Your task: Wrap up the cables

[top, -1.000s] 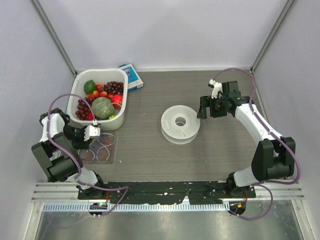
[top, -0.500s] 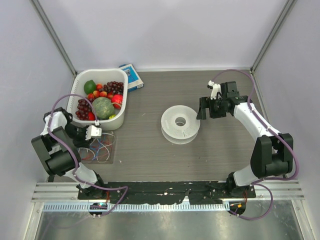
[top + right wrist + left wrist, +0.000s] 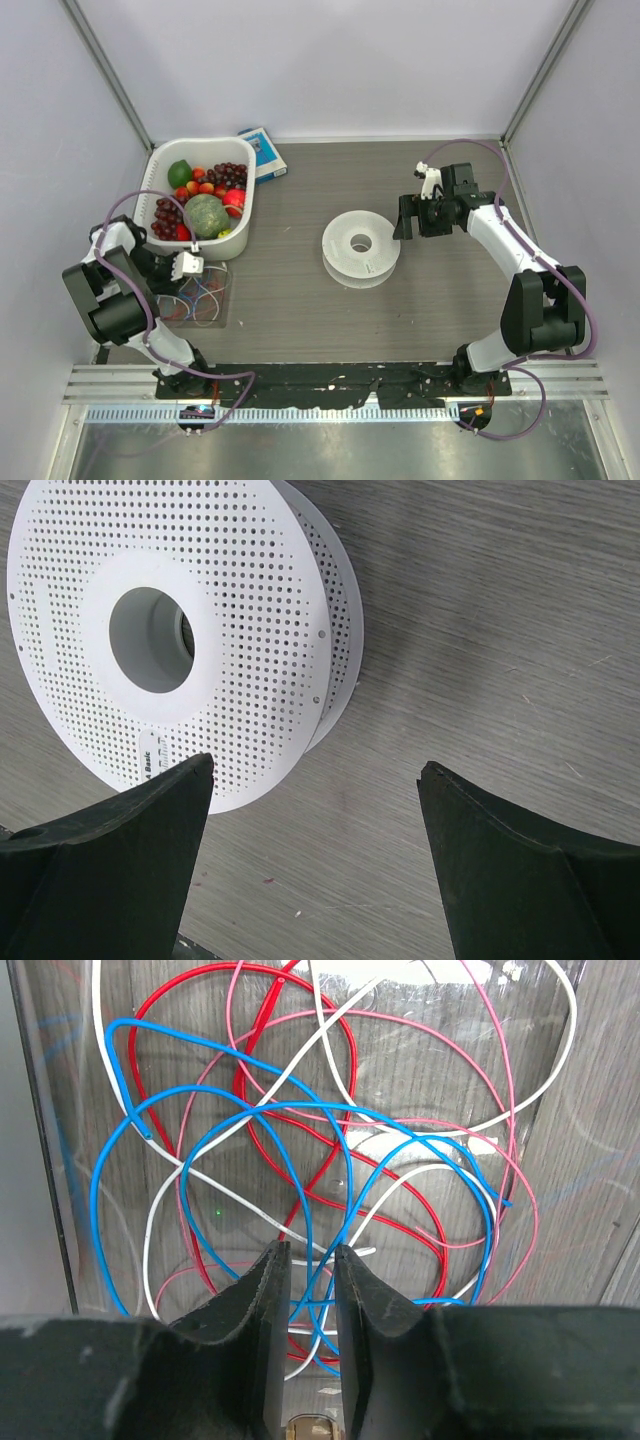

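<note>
The cables (image 3: 202,296) are thin blue, red, pink and white wires lying in a loose tangle (image 3: 255,1110) on a clear tray (image 3: 226,312) at the near left. My left gripper (image 3: 190,266) hovers right over the tangle. In the left wrist view its jaws (image 3: 310,1252) stand a narrow gap apart, and blue and white strands run through that gap without being pinched. A white perforated spool (image 3: 360,245) lies flat mid-table. My right gripper (image 3: 404,218) sits just right of the spool (image 3: 250,630), wide open (image 3: 315,768) and empty.
A white tub (image 3: 252,215) of fruit stands just behind the cable tray. A small blue and white box (image 3: 263,153) lies at the tub's back right corner. Metal frame posts rise at the back corners.
The left arm's elbow has shifted slightly left and its jaws have narrowed a little over the tangle. The right arm and the spool have stayed put.
</note>
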`<state>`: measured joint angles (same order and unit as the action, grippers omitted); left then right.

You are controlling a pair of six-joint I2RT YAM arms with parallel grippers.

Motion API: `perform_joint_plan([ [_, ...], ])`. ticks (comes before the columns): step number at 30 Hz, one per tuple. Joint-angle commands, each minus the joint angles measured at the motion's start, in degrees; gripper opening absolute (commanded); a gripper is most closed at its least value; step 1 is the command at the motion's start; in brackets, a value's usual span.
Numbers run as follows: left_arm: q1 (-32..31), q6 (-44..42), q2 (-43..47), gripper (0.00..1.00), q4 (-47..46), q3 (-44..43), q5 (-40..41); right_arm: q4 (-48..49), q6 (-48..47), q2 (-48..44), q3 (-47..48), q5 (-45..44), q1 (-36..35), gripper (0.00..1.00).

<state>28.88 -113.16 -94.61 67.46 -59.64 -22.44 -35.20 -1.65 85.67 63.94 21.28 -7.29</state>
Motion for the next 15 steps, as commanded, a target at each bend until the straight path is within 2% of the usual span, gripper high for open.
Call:
perform_joint_plan([
  [1,-0.14,-10.67,0.12,0.25,0.39,0.22,0.11,0.48,-0.63,0.29,0.31,-0.18,-0.27,0.88],
  [6,-0.14,-10.24,0.65,0.13,0.56,0.32,0.64,0.48,-0.72,0.2,0.31,-0.62,-0.27,0.88],
  [12,0.12,-6.2,4.42,0.01,7.93,-5.22,-2.08,-0.04,-0.9,-0.33,1.27,-1.33,-0.27,0.88],
  [15,0.3,-3.57,9.16,0.0,11.46,-6.81,-3.4,-0.74,-1.69,-0.5,3.11,-1.42,-0.18,0.88],
])
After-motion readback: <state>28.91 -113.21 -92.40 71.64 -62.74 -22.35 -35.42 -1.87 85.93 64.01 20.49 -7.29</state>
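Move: Low over the cables, the left hand already straddles crossed blue and white strands; the middle of the whole tangle is about 4 cm to its right, neither ahead nor back, some 1 cm below. The clear tray beneath is centred roughly 2 cm right, and the white fruit basket some 22 cm ahead and 7 cm right. The white spool stands about 12 cm farther out and 48 cm right. From the right hand, the cables lie roughly 54 cm left, 11 cm back and 9 cm lower. Closing from about a third open to practically shut, the left fingers pinch a blue cable strand at their tips, staying low over the tray and easing back about half a centimetre meanwhile. Only at the end does the hand turn upward, rising some 2.5 cm off its lowest point, with the wrist keeping its slant. ##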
